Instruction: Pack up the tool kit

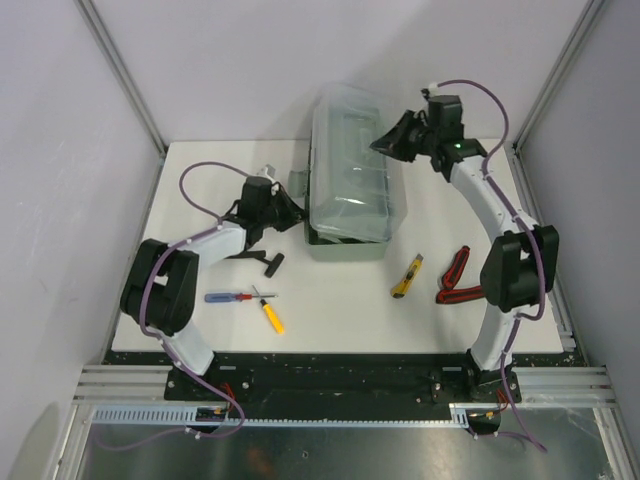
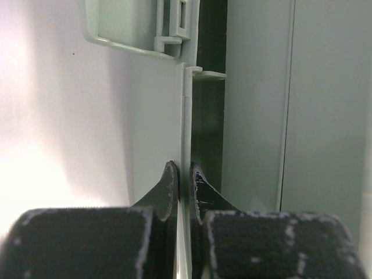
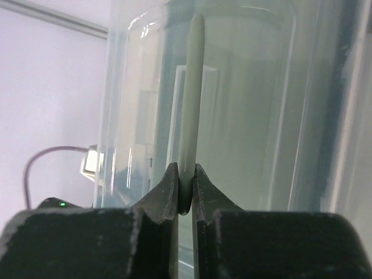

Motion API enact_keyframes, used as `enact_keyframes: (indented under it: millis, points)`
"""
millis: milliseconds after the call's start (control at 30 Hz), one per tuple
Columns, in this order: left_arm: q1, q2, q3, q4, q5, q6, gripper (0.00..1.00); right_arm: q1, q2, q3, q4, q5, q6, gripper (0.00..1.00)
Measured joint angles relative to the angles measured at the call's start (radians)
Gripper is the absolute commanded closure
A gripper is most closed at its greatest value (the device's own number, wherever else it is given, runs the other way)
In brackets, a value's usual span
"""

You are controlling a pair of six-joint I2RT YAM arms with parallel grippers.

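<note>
The tool kit box (image 1: 345, 240) is sage green with a clear lid (image 1: 350, 170) and stands at the table's middle back. My left gripper (image 1: 291, 213) is shut on the box's thin green left edge (image 2: 185, 116), its fingertips (image 2: 170, 180) pinching it. My right gripper (image 1: 386, 146) is shut on a pale green tab (image 3: 190, 99) at the lid's right side. I cannot tell if the lid is fully down. On the table lie a hammer (image 1: 271, 263), a blue screwdriver (image 1: 228, 297), a yellow screwdriver (image 1: 271, 316), a yellow knife (image 1: 407, 277) and red pliers (image 1: 457, 277).
The white table (image 1: 340, 320) is walled by a metal frame with side panels close on the left and right. The loose tools lie in a row in front of the box, between the two arm bases. The right arm's cable (image 1: 480, 100) loops above the wrist.
</note>
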Motion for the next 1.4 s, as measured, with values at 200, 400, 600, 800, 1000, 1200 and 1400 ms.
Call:
enact_keyframes:
  millis: [200, 400, 600, 800, 1000, 1200, 1400]
  points:
    - [0.008, -0.026, -0.03, 0.011, -0.021, -0.011, 1.0, -0.16, -0.08, -0.155, 0.152, -0.185, 0.105, 1.0]
    - [0.017, -0.055, -0.059, 0.012, -0.037, -0.011, 1.0, -0.287, -0.105, -0.307, 0.356, -0.359, 0.226, 1.0]
    - [0.046, -0.089, -0.082, -0.012, -0.052, -0.006, 1.0, -0.349, -0.061, -0.369, 0.495, -0.46, 0.3, 1.0]
    - [0.063, -0.115, -0.095, -0.037, -0.08, 0.003, 1.0, -0.367, 0.035, -0.385, 0.692, -0.541, 0.415, 0.97]
    - [0.084, -0.142, -0.105, -0.066, -0.117, 0.017, 1.0, -0.369, 0.134, -0.436, 0.966, -0.583, 0.606, 0.78]
    - [0.101, -0.159, -0.115, -0.079, -0.135, 0.031, 1.0, -0.368, 0.195, -0.482, 1.106, -0.594, 0.703, 0.55]
    - [0.104, -0.162, -0.115, -0.084, -0.137, 0.044, 1.0, -0.367, 0.197, -0.488, 1.099, -0.6, 0.684, 0.42]
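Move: The right hand already holds the lid's handle; its swung-open spot lies about 11 cm to the right, 2 cm ahead and 7 cm lower. The toolbox body's middle is level with that hand, some 11 cm left and 22 cm down; the utility knife lies 20 cm back, 5 cm right, 26 cm down. The left hand grips the box's left rim, to be drawn 8 cm left and 1 cm back; the hammer head is 6 cm back, 5 cm left, 9 cm below. Rightward first, then down: the right hand swings the lid by its handle about 11 cm over to the right, then sinks some 7 cm, rolling nearly 40 degrees with its left side rising; late in the descent its fingers open and let go of the handle. Meanwhile the left hand, still pinching the rim, drags the box about 8 cm left, turning slightly counter-clockwise. ##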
